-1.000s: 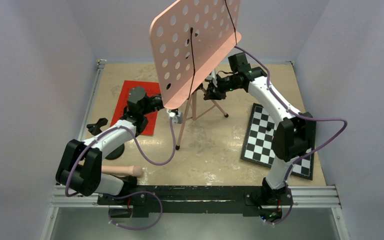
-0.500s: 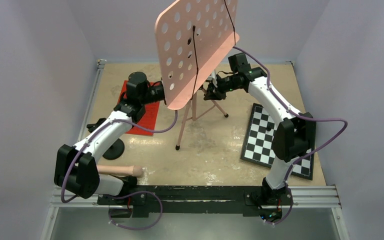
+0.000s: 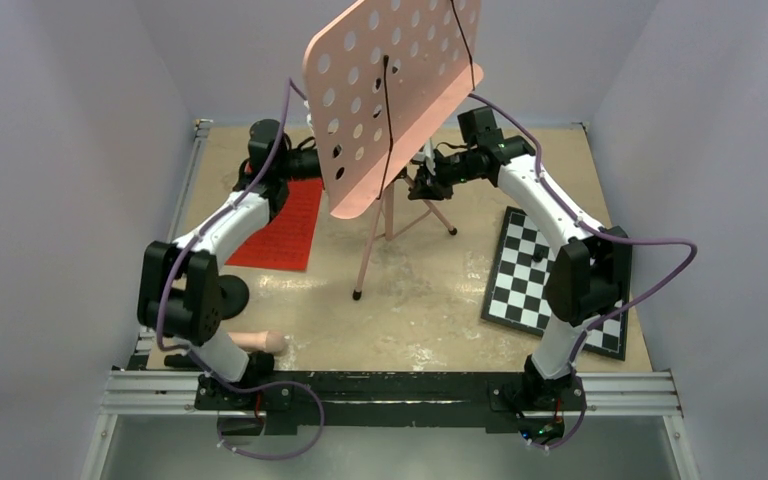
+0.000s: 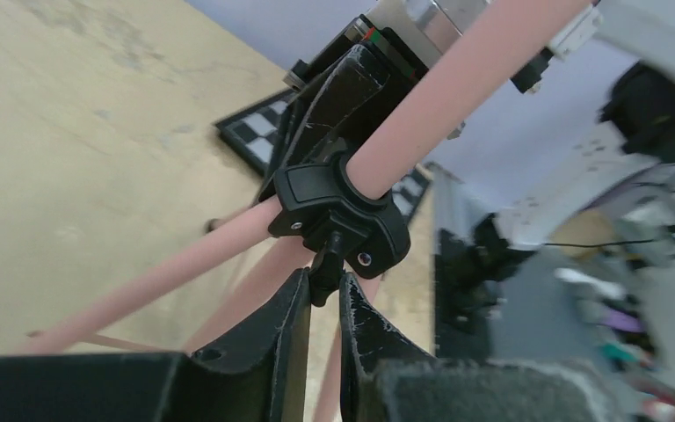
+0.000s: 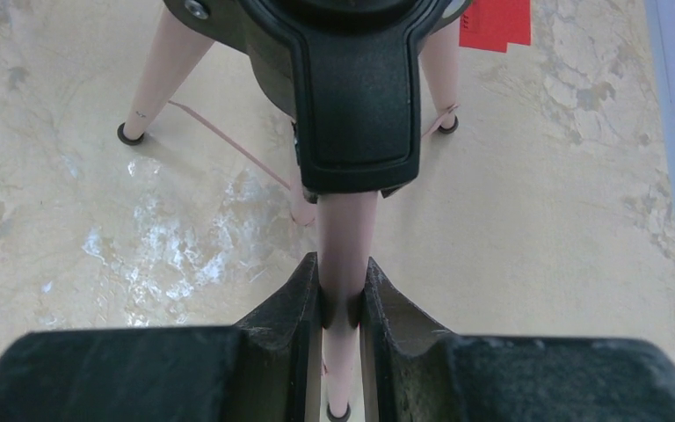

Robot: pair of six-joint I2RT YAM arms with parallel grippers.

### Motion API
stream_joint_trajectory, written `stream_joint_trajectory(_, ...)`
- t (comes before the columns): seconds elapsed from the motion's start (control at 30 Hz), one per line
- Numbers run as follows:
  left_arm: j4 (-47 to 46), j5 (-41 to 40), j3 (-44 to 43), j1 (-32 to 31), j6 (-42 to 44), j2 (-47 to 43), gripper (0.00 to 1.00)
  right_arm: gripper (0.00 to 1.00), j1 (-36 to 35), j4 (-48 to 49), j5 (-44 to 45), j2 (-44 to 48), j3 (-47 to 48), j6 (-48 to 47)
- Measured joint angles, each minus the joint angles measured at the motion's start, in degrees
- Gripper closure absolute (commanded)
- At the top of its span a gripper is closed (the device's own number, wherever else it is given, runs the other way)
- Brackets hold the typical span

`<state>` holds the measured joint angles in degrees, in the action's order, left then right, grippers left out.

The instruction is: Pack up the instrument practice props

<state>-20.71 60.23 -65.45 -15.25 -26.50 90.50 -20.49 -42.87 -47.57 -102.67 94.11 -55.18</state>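
The pink music stand (image 3: 390, 90) stands mid-table on its tripod legs (image 3: 368, 255), its perforated desk tilted high. In the top view the desk hides my left gripper. My left gripper (image 4: 323, 294) is shut on the small black knob of the stand's black clamp collar (image 4: 338, 207). My right gripper (image 5: 344, 299) is shut on the stand's pink pole (image 5: 344, 233) just below a black clamp (image 5: 352, 88); from above the right gripper (image 3: 422, 185) sits right of the pole. Red sheet-music pages (image 3: 280, 225) lie flat at left. The pink rod (image 3: 260, 342) lies near the front by its black round base (image 3: 230, 295).
A black-and-white checkerboard (image 3: 550, 280) lies at the right under my right arm. Grey walls close in the table on three sides. A black rail (image 3: 390, 390) runs along the near edge. The stand's feet (image 5: 129, 134) rest on the beige tabletop.
My left arm has turned its wrist far round at the stand, and its jaws have closed on the clamp knob. The desk tilted slightly. The right arm held still.
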Motion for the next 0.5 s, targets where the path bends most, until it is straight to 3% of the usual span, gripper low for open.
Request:
stream_joint_trajectory(0.07,-4.04,6.21,-3.43,1.66,-10.4,5.44,0.9,1.0,0.07,0.76,0.31,0.0,0.0,0.55)
stream_joint_trajectory(0.2,-5.57,13.46,-8.94,2.82,-23.87,11.61,0.68,1.0,0.22,1.29,0.66,0.0,-0.13,1.07)
stream_joint_trajectory(0.3,-6.78,14.56,-9.16,2.89,-30.27,12.35,0.56,1.0,0.22,1.33,0.7,0.0,-0.17,1.18)
stream_joint_trajectory(0.5,-9.94,16.57,-9.14,3.32,-37.2,12.81,0.43,1.0,0.26,1.33,0.59,0.0,-0.17,1.18)
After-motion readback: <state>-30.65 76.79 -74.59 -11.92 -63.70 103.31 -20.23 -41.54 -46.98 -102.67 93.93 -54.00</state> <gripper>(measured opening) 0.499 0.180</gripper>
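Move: The clamp knob on the tripod already sits between the left fingertips, with the hub collar some 3 cm to its right. The near leg's foot is on the table about 15 cm back from this hand, 1 cm left and 28 cm down. The red sheet lies roughly level ahead, 18 cm left and 28 cm down. From the right hand, the knob is about 7 cm left, 2 cm back and 6 cm up. The clamp knob, still pinched by the left fingers, is first turned counter-clockwise as seen from behind that hand, looking right along its fingers. The wrist rolls some 30 degrees in all, slowing as the fingers open to about half and let go; the hand shifts about 1 cm forward, then eases back and 1 cm up, staying around the knob. The right hand keeps its pinch on the tripod leg below the hub. ##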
